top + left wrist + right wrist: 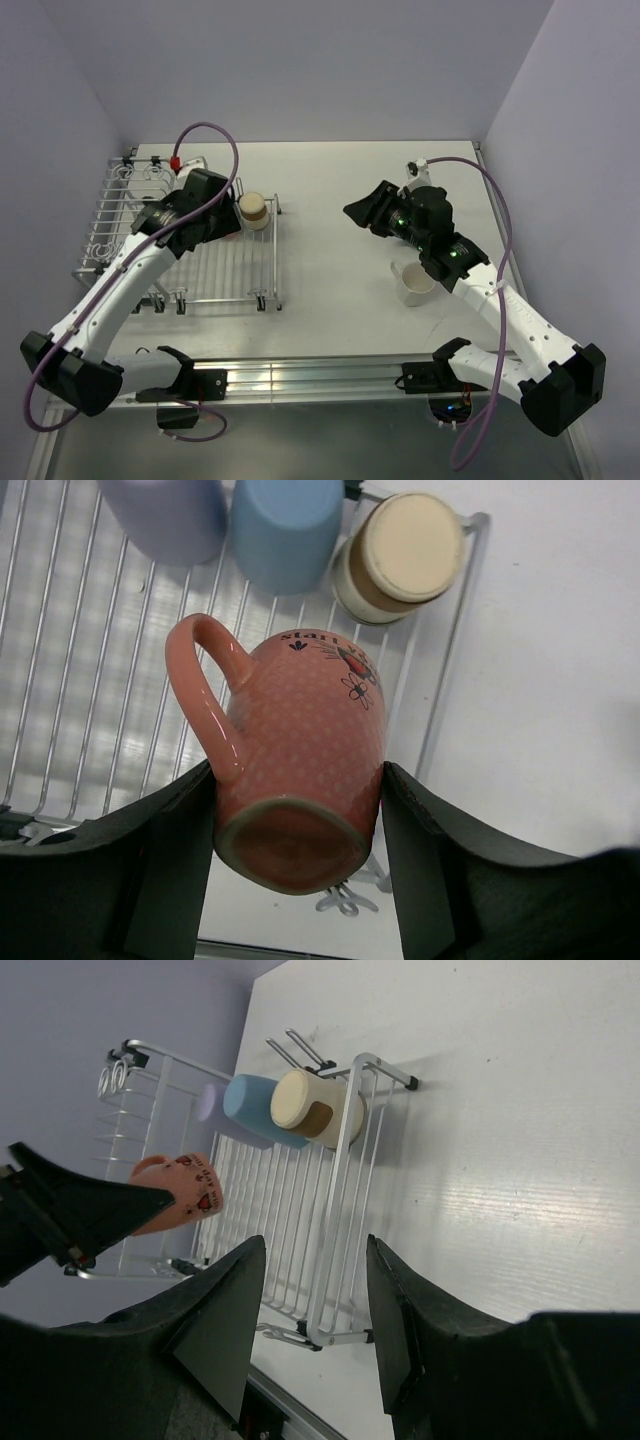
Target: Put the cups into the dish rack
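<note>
My left gripper [297,825] is shut on a salmon-pink mug [300,740], holding it by its sides with the base toward the camera, above the dish rack [90,680]. In the rack's far end lie a lavender cup [165,515], a light blue cup [285,530] and a cream-white cup [400,555] side by side. In the top view the left gripper [220,220] hides the pink mug. My right gripper [362,212] hangs open and empty over the table, facing the rack [340,1180]. A white cup [415,283] stands upright under the right arm.
The rack [250,270] fills the table's left side, with upright wire loops [125,175] at its far left end. Purple walls close in the back and both sides. A metal rail [300,375] runs along the near edge.
</note>
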Action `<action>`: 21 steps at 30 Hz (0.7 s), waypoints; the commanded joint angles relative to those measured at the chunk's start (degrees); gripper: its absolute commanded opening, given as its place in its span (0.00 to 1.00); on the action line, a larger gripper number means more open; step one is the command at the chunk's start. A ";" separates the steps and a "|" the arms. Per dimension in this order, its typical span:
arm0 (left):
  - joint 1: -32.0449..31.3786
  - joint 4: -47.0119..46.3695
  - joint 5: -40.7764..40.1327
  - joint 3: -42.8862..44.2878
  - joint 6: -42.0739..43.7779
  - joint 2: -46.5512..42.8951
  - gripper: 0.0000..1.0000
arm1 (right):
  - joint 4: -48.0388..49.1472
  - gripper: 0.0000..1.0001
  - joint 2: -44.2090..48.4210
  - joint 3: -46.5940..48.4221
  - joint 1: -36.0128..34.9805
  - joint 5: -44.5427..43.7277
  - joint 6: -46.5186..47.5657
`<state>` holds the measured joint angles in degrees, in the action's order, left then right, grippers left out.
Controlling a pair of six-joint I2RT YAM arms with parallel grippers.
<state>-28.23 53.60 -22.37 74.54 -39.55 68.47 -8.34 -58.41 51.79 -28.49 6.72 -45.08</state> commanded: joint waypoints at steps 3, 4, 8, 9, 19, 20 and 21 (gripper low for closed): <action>-0.07 0.79 -7.68 0.51 -8.08 5.44 0.00 | -0.01 0.53 0.05 3.23 0.01 -1.62 1.84; -0.07 0.89 -8.73 0.60 -9.57 6.15 0.00 | -0.19 0.53 0.05 3.32 0.01 -1.71 1.92; 0.28 1.33 -11.46 -0.01 -14.58 8.52 0.00 | -0.19 0.53 0.23 2.88 0.01 -1.97 2.01; 0.63 1.15 -11.47 -0.27 -15.20 8.70 0.00 | -0.19 0.53 0.14 2.79 -0.07 -1.97 2.01; 9.06 -4.30 -3.73 -5.29 -15.91 11.86 0.00 | -0.36 0.53 1.02 1.74 0.01 -2.50 2.19; 9.59 -4.30 -3.65 -5.20 -15.65 12.30 0.00 | -0.28 0.53 1.11 1.65 0.01 -2.50 2.19; 9.94 -4.38 -3.99 -5.02 -15.38 12.83 0.00 | -0.27 0.53 1.11 1.56 0.01 -2.59 2.10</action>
<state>-19.53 52.95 -26.94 68.99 -54.98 80.58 -8.78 -58.52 52.18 -28.49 5.37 -43.79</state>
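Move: The pink mug is already pinched in my left hand. It is bound for the free rack bars about 6 cm to this hand's left, 3 cm ahead and some 14 cm below. The blue cup lies roughly 10 cm ahead and 1 cm left, 13 cm down; at that height the purple cup is 8 cm left and 9 ahead, the cream cup 5 cm right and 10 ahead. From my right hand that spot is some 33 cm left, 1 ahead, 18 below. I lower the pink mug towards the open bars on the near side of the purple and blue cups, about 9 cm down in all, easing slightly forward. Partway down my left hand also swings some 5 cm left, turning about 25 degrees counter-clockwise and tipping its fingers a little further down, grip unchanged. ##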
